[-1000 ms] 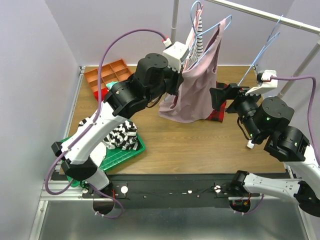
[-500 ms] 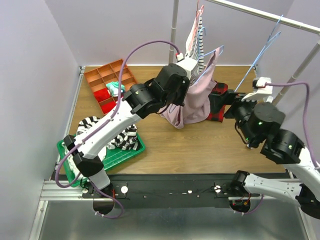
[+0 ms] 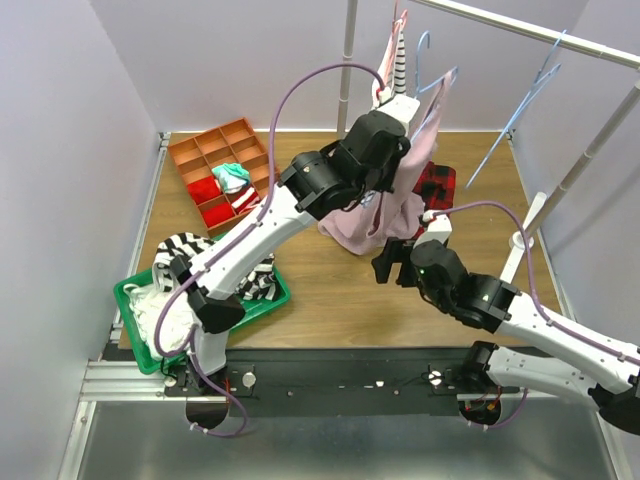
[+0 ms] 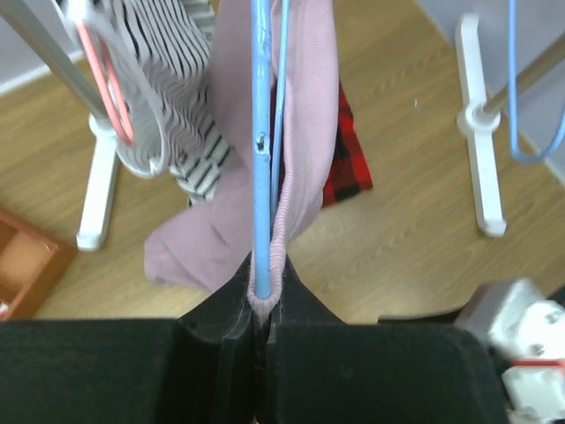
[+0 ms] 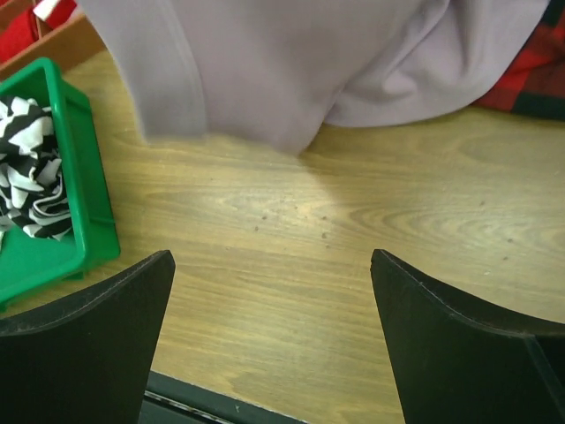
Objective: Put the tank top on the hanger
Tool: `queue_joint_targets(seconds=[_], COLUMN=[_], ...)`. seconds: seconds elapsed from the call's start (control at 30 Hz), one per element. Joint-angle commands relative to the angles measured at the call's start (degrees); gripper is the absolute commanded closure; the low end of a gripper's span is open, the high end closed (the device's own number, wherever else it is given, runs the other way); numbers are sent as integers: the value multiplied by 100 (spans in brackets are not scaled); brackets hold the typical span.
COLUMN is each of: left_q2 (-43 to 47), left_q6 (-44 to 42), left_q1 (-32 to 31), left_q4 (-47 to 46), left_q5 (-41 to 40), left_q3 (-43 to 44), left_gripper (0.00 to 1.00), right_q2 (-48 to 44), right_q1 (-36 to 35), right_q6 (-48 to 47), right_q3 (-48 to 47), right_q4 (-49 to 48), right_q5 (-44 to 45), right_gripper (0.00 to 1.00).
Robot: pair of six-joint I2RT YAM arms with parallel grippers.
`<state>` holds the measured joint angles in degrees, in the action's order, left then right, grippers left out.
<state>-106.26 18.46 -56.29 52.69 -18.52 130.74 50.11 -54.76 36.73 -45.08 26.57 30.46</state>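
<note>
The dusty-pink tank top (image 3: pixel 385 205) hangs on a light-blue wire hanger (image 3: pixel 436 82), and its hem rests on the table. My left gripper (image 3: pixel 403 112) is shut on the hanger's corner together with the tank top's strap. In the left wrist view the blue wire (image 4: pixel 261 132) and pink strap (image 4: pixel 309 132) run straight out of the shut gripper (image 4: pixel 262 305). My right gripper (image 3: pixel 385 268) is open and empty, low over the table just in front of the tank top's hem (image 5: pixel 291 62). Only wood shows between the fingers of the right gripper (image 5: pixel 272 261).
A striped shirt on a red hanger (image 3: pixel 396 55) hangs on the rack behind. A red-and-black plaid garment (image 3: pixel 436 185) lies beside the tank top. Spare blue hangers (image 3: pixel 515 110) hang at right by the white rack foot (image 3: pixel 520 250). An orange divider tray (image 3: pixel 235 135) and a green bin (image 3: pixel 272 298) sit at left.
My left gripper has carried the hanger and tank top right and lower. My right arm has swung down and left from the tank top's right side to the table in front of it.
</note>
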Motion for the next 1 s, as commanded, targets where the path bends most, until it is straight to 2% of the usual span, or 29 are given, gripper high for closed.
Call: queue_joint_targets(seconds=[0.0, 0.33, 0.63, 0.73, 0.97], left_q2=[-535, -861, -1072, -1195, -1398], left_q6=[-395, -1423, -1512, -1442, -1564], left_q1=[4, 259, 531, 689, 795], left_q4=[-249, -1647, -2095, -2219, -2631], left_q5=[-582, -152, 191, 524, 894], left_q3=[1242, 1331, 1393, 1489, 1568], left_gripper=[100, 100, 100, 100, 100], right_q2=[104, 403, 447, 596, 245], right_q1=[-26, -26, -17, -17, -26], right_q6=[537, 844, 731, 713, 625], right_q3=[447, 1238, 1406, 1213, 1072], right_q4=[-600, -1215, -1593, -1462, -1155], right_q5=[-321, -602, -506, -506, -295], right_gripper=[1, 2, 3, 3, 4])
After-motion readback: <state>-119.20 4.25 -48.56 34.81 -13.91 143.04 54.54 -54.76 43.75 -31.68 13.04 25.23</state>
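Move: The spot on the clothes rail where the held hanger is to go lies about 21 cm ahead of the left hand, 8 cm to its right and 15 cm above it. The striped shirt hangs some 21 cm straight ahead and about 13 cm lower; the blue hangers are roughly 16 cm ahead and 21 cm right, near its height; the plaid cloth lies 20 cm ahead, 14 cm right, 36 cm below. From the right hand the rail spot is 29 cm ahead, 5 cm right, 32 cm up. Bring the left gripper forward about 11 cm towards the rail, rising some 4 cm, mostly at the start. Tip the fingers up by about 15 degrees and keep the pinch on the blue hanger and the tank top's edge, carrying the hook up to the rail. Meanwhile lower the empty right gripper about 8 cm, fingers staying wide open. ##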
